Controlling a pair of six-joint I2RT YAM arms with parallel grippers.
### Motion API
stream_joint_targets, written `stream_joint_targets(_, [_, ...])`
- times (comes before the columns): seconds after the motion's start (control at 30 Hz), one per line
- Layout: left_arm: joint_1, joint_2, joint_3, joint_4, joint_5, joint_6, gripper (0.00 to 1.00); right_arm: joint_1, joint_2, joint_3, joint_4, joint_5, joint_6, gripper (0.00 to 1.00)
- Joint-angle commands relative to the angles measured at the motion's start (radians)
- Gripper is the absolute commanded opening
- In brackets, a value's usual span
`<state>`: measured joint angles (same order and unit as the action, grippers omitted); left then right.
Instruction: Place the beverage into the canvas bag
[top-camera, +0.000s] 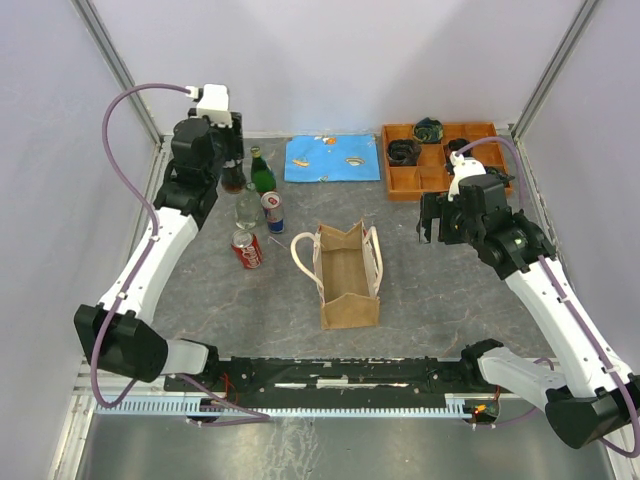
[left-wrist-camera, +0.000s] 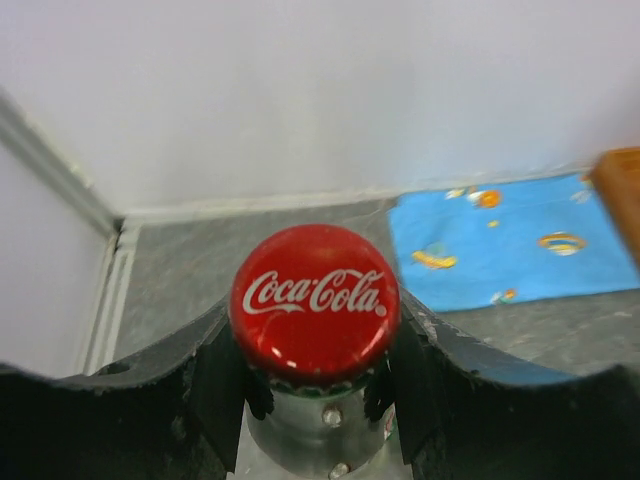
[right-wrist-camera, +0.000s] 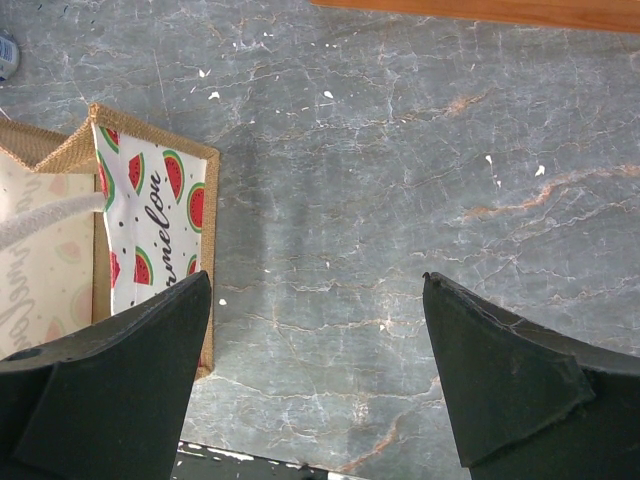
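A Coca-Cola bottle is held up in the air at the back left, near other drinks. Its red cap sits in the lower middle of the left wrist view. My left gripper reaches over it, and its pads press the glass neck just under the cap, shut on it. The canvas bag stands open-mouthed in the middle of the table with cream handles. Its watermelon-print lining shows in the right wrist view. My right gripper hangs open over bare table to the right of the bag, holding nothing.
Beside the held bottle are a green bottle, a clear bottle, a blue-and-silver can and a red cola can. A blue cloth lies at the back middle. An orange compartment tray sits back right.
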<state>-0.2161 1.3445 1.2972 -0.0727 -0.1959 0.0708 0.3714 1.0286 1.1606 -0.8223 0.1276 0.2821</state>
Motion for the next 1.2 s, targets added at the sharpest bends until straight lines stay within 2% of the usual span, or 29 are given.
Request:
stream_joint_targets(0.0, [-0.096,-0.058,0.18,0.245,0.054,0.095,0.03,0.004,-0.007,-0.005,0.045,-0.011,-0.015,0.94])
stream_joint_targets(0.17, [-0.15,-0.014,0.245,0.251,0.05,0.111,0.03,0.003,-0.02,-0.009,0.042,-0.008,-0.015,0.94])
stream_joint_targets(0.37, [-0.195,-0.013,0.242,0.25,0.036,0.103,0.03,0.003,-0.034,-0.019,0.039,-0.003,-0.014,0.94])
stream_joint_targets(0.8, [-0.203,-0.03,0.214,0.238,0.022,0.087,0.03,0.002,-0.024,-0.015,0.046,-0.009,-0.014,0.94])
stream_joint_targets(0.9, [-0.213,-0.029,0.232,0.196,0.065,0.032,0.03,0.004,-0.017,-0.015,0.05,-0.01,-0.014,0.94])
stream_joint_targets(1.17, [-0.372,-0.055,0.223,0.076,0.21,-0.093,0.03,0.005,-0.012,-0.015,0.05,-0.003,-0.017,0.94])
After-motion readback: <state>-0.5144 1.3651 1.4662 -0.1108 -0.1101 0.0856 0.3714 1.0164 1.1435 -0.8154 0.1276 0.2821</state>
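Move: The left gripper already holds the Coca-Cola bottle by its neck, clear of the table. From it the canvas bag lies about 24 cm to the right, 21 cm back and some 27 cm below. The green bottle stands roughly 4 cm ahead and 4 cm right. The Red Bull can is 6 cm back and 6 cm right, the Coke can 16 cm back and 2 cm right. From the right gripper the bag lies some 16 cm left, 3 cm back and 17 cm below. Bring the left gripper right by about 14 cm towards the canvas bag, keeping its hold on the bottle's neck. Climb roughly 9 cm during the first 9 cm or so of that swing, past the green bottle, and pause there; then carry on rightwards, sinking 2–3 cm and drawing slightly back. Swing the hand clockwise about 20 degrees on the way. ##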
